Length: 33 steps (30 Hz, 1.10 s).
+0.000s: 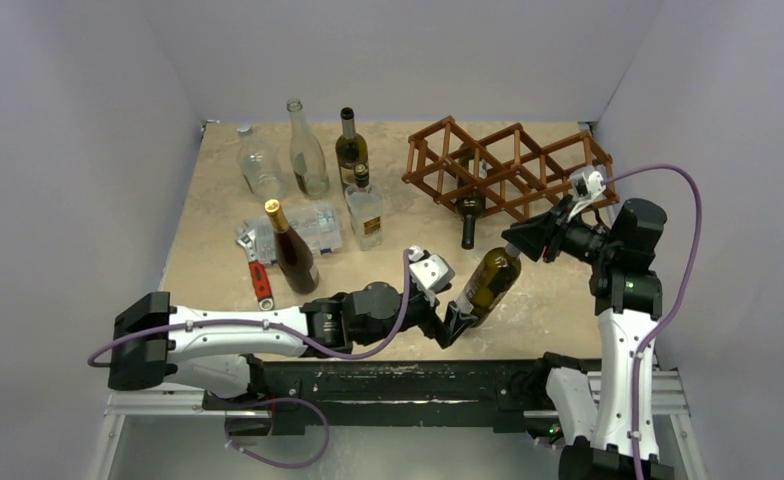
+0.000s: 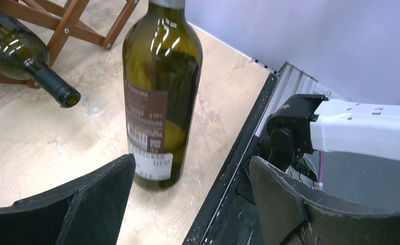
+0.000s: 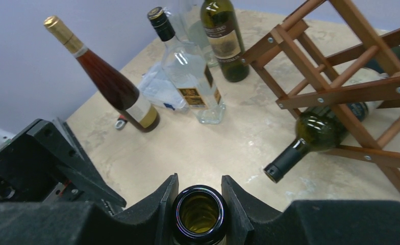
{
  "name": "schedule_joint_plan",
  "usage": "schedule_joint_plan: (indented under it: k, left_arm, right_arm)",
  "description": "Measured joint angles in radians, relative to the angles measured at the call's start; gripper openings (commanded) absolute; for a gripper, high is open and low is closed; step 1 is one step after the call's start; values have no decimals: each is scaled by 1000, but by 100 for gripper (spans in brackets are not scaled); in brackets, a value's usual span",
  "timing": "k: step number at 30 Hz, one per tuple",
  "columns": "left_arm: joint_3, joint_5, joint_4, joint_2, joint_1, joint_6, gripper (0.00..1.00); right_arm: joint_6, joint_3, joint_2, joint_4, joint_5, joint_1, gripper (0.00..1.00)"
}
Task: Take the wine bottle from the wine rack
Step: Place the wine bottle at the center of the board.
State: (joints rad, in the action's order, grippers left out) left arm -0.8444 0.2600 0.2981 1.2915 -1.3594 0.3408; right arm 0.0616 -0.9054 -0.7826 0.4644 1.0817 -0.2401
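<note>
The reddish-brown wine rack stands at the back right, also seen as wooden slats in the right wrist view. An olive-green wine bottle leans near the front edge, its base seemingly on the tabletop. My right gripper is shut on its neck, with the open mouth showing between the pads. My left gripper is open just short of the bottle's upper body, touching nothing. Another dark bottle lies in a lower rack cell with its neck pointing out.
Several upright bottles stand back left: clear ones, a dark green one, a square clear one and an amber gold-capped one. A clear plastic box and a red-handled tool lie beside them. The table's metal front rail runs close to the bottle.
</note>
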Motion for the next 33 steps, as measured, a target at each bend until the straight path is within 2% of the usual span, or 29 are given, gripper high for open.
schedule_joint_plan:
  k: [9, 17, 33]
  left_arm:
    - [60, -6, -38, -41, 1, 21, 82]
    - [93, -7, -40, -66, 2, 40, 82]
    - [137, -2, -41, -101, 2, 43, 82]
  right_arm:
    - [-139, -77, 4, 116, -164, -22, 0]
    - [-213, -122, 3, 153, -309, -35, 0]
    - [-272, -156, -115, 29, -475, -82, 0]
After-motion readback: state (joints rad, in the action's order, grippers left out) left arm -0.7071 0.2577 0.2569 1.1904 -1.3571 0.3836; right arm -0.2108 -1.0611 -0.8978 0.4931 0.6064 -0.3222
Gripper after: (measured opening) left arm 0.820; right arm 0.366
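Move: The wine bottle already hangs by its neck from the right hand. The bare board in front of the rack's right half, where it is being carried, lies about 8 cm ahead of that hand, 12 cm to its right and 28 cm below. The rack's middle is roughly 37 cm ahead and 3 cm right; the bottle still in it, some 32 cm ahead and 5 cm left. From the idle left hand that bare spot is about 19 cm ahead, 22 cm right. The wine bottle, still gripped by the neck, is swung by the right hand about 10 cm to the right and 7 cm forward, nearly level, towards the rack's right half; the forward part grows late. The wrist turns some 30 degrees, clockwise and with its left side dipping. The left hand, already clear and open, sinks and draws left about 5 cm in all, away from the bottle. ##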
